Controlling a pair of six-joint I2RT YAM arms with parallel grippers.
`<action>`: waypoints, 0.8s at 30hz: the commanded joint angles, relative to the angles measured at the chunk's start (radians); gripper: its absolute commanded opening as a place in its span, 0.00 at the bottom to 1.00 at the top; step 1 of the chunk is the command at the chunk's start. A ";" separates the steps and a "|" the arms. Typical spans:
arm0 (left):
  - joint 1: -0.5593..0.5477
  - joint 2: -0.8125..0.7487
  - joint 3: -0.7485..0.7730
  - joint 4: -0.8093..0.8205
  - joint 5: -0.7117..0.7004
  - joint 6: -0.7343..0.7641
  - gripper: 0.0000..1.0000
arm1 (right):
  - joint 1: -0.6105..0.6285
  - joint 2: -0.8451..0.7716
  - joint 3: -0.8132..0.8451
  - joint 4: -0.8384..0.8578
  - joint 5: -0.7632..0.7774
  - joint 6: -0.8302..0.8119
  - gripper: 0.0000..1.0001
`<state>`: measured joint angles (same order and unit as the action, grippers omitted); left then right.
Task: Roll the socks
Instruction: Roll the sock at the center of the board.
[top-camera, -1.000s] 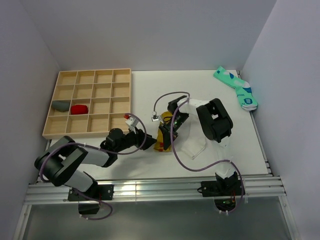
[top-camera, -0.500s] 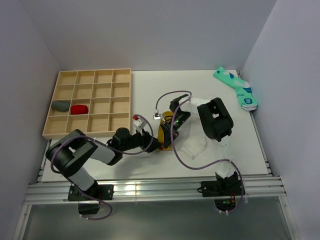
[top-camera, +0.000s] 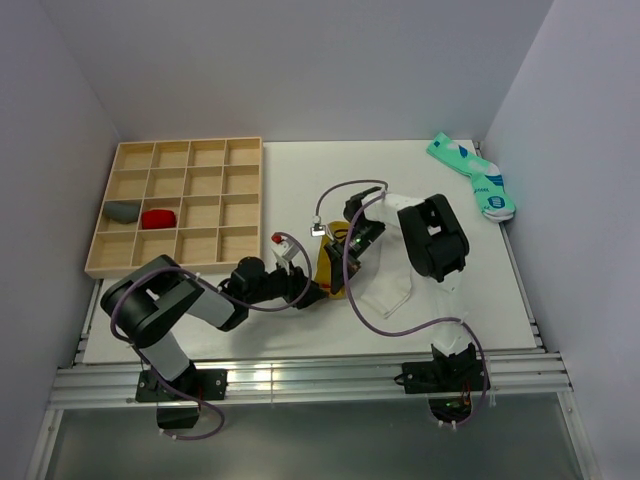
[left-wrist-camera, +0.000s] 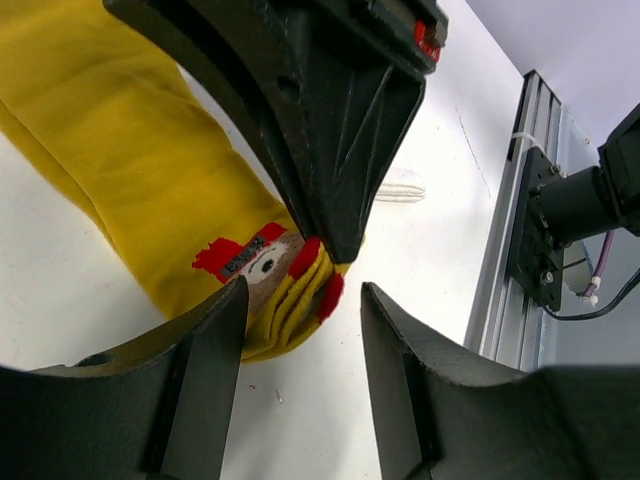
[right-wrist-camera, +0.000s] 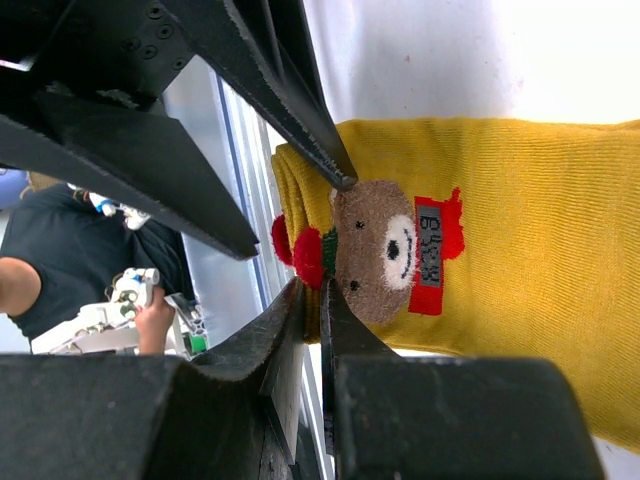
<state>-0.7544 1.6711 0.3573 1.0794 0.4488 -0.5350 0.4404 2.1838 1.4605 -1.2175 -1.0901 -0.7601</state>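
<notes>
The mustard-yellow sock (top-camera: 328, 272) lies mid-table, just left of the white sock (top-camera: 386, 292). Its end carries a brown bear face with a red-and-white label (right-wrist-camera: 400, 250). My right gripper (right-wrist-camera: 312, 292) is shut on the edge of that end, with yellow fabric pinched between its fingers; from above it (top-camera: 335, 262) comes down from the far side. My left gripper (left-wrist-camera: 303, 300) is open, its fingertips on either side of the same sock end (left-wrist-camera: 290, 310) and low over the table. In the top view the left gripper (top-camera: 312, 290) meets the sock from the left.
A wooden compartment tray (top-camera: 175, 150) stands at the back left, holding a grey bundle (top-camera: 123, 211) and a red bundle (top-camera: 158, 218). Teal patterned socks (top-camera: 475, 178) lie at the back right by the wall. A metal rail (top-camera: 300, 380) runs along the near table edge.
My left arm has reached to the right, bringing its open gripper up to the end of the yellow sock. The right gripper has stayed shut on the sock, hardly moving.
</notes>
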 joint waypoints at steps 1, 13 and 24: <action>-0.005 0.024 0.008 0.054 0.036 0.015 0.54 | -0.015 0.013 0.027 -0.011 -0.025 -0.007 0.00; -0.005 0.033 0.014 0.050 0.027 0.010 0.50 | -0.051 0.018 0.014 -0.004 -0.036 -0.004 0.00; -0.017 0.056 0.060 -0.015 0.001 0.007 0.31 | -0.066 0.011 -0.014 0.030 -0.039 0.016 0.00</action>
<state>-0.7574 1.7199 0.3824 1.0603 0.4473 -0.5381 0.3840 2.2021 1.4506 -1.1999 -1.0981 -0.7452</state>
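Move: The yellow sock's folded near end lies about 1 cm right of and 1 cm below the left hand, between its open fingers, level fore and aft. The right hand already pinches this fold; the free part to be gripped is some 2 cm to its left, level fore and aft. From the left hand, the white sock is roughly 15 cm right, 4 cm farther out and 3 cm lower; the tray's middle is some 34 cm left and 19 cm farther out. Left fingers sink about 1 cm and close partway around the fold while right, still pinching, shifts 2 cm forward-right. ##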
